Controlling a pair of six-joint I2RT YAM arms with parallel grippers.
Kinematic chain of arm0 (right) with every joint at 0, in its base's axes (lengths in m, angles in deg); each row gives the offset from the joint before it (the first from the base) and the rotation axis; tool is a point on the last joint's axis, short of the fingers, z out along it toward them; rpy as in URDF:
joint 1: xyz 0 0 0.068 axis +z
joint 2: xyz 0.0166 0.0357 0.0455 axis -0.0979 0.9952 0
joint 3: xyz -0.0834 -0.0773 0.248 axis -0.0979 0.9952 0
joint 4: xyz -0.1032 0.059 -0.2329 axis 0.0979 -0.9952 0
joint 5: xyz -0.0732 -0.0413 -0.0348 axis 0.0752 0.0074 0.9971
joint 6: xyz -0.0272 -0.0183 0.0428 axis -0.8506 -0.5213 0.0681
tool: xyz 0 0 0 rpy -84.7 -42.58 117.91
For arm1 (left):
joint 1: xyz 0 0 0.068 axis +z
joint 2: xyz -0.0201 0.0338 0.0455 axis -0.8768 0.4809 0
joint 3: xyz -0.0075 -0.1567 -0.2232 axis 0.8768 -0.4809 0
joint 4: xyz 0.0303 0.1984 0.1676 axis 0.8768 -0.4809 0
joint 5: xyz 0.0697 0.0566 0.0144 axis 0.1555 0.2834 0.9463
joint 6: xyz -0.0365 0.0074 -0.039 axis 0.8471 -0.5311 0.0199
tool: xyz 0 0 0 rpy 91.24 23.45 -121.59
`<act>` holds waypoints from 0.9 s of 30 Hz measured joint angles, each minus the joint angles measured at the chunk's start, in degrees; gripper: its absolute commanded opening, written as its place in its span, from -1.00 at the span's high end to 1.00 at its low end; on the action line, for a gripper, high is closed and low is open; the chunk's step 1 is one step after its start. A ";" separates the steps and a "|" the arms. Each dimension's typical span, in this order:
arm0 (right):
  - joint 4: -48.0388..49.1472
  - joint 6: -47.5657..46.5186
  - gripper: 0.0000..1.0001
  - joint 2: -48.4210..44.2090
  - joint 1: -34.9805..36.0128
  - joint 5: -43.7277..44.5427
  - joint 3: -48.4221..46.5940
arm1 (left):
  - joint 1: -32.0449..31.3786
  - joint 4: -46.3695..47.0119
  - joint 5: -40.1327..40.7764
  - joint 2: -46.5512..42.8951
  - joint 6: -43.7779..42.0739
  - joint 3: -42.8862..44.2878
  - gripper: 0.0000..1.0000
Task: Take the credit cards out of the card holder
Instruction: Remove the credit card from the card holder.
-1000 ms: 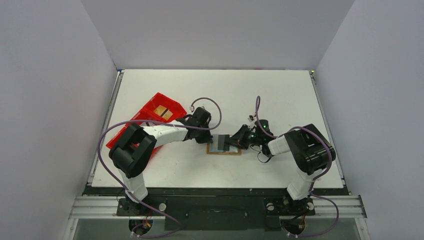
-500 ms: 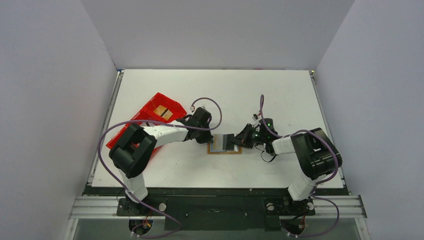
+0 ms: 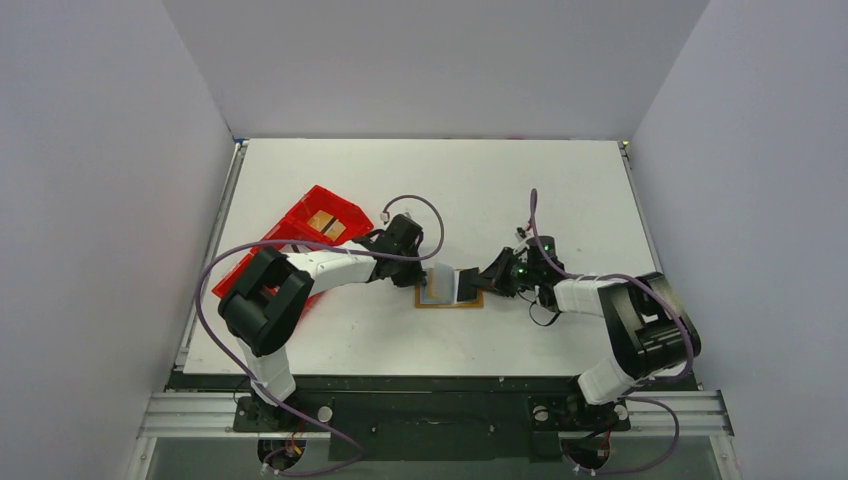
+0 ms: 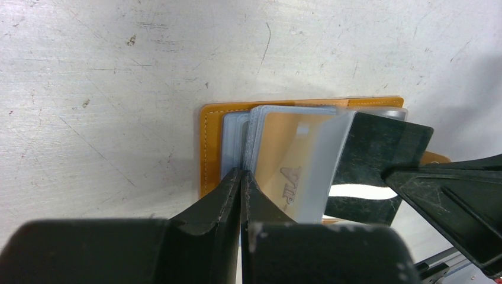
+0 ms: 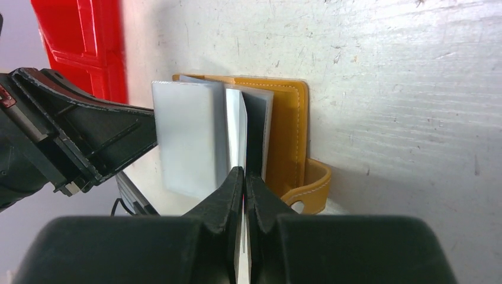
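The tan card holder (image 3: 449, 303) lies open on the table, and its stitched edge shows in the left wrist view (image 4: 207, 148) and the right wrist view (image 5: 291, 130). My left gripper (image 3: 427, 275) is shut (image 4: 241, 174) on the near edge of its clear sleeves. A sleeve holds a pale gold card (image 4: 290, 160). My right gripper (image 3: 474, 284) is shut (image 5: 244, 173) on a thin credit card (image 5: 235, 127), seen edge-on and standing up from the holder. Its face looks dark and glossy in the left wrist view (image 4: 379, 160).
A long red tray (image 3: 290, 240) with a tan item inside lies at the left behind my left arm and shows in the right wrist view (image 5: 83, 41). The holder's strap loop (image 5: 312, 184) sticks out on its right side.
My right arm has drawn back to the right, pulling the card partway out of the holder and tilting it up. My left gripper has stayed on the holder.
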State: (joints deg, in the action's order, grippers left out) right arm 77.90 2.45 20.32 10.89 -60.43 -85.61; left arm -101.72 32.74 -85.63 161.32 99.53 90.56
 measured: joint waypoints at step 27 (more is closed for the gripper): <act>-9.75 3.13 1.00 -6.84 2.80 -0.35 -12.39 | 10.75 -1.44 -12.09 -18.84 -8.28 -2.86 0.17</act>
State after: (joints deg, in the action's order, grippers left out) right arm 68.15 5.57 13.48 13.69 -60.78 -98.00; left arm -90.97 31.30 -97.72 142.48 91.25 87.70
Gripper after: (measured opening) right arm 0.005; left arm 0.404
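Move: The right hand already pinches the black credit card, whose middle is about 2 cm to its left and 1 cm lower; the card holder's middle lies some 7 cm left, 1 cm back and 3 cm below. The left fingertips are shut and down on the holder's left part: its middle is about 5 cm to their right, level fore and aft and at about the same height, the card 11 cm right and 2 cm higher, the red tray 30 cm left and 5 cm ahead. Upward, slowly and then faster, the right hand lifts the pinched card about 9 cm away from the holder's right sleeve, drifting forward and, late on, left by some 3 cm each. The left hand first slides left on the holder, dragging it along, then lets up, opens its fingers partway and rises about 11 cm, still edging left. ##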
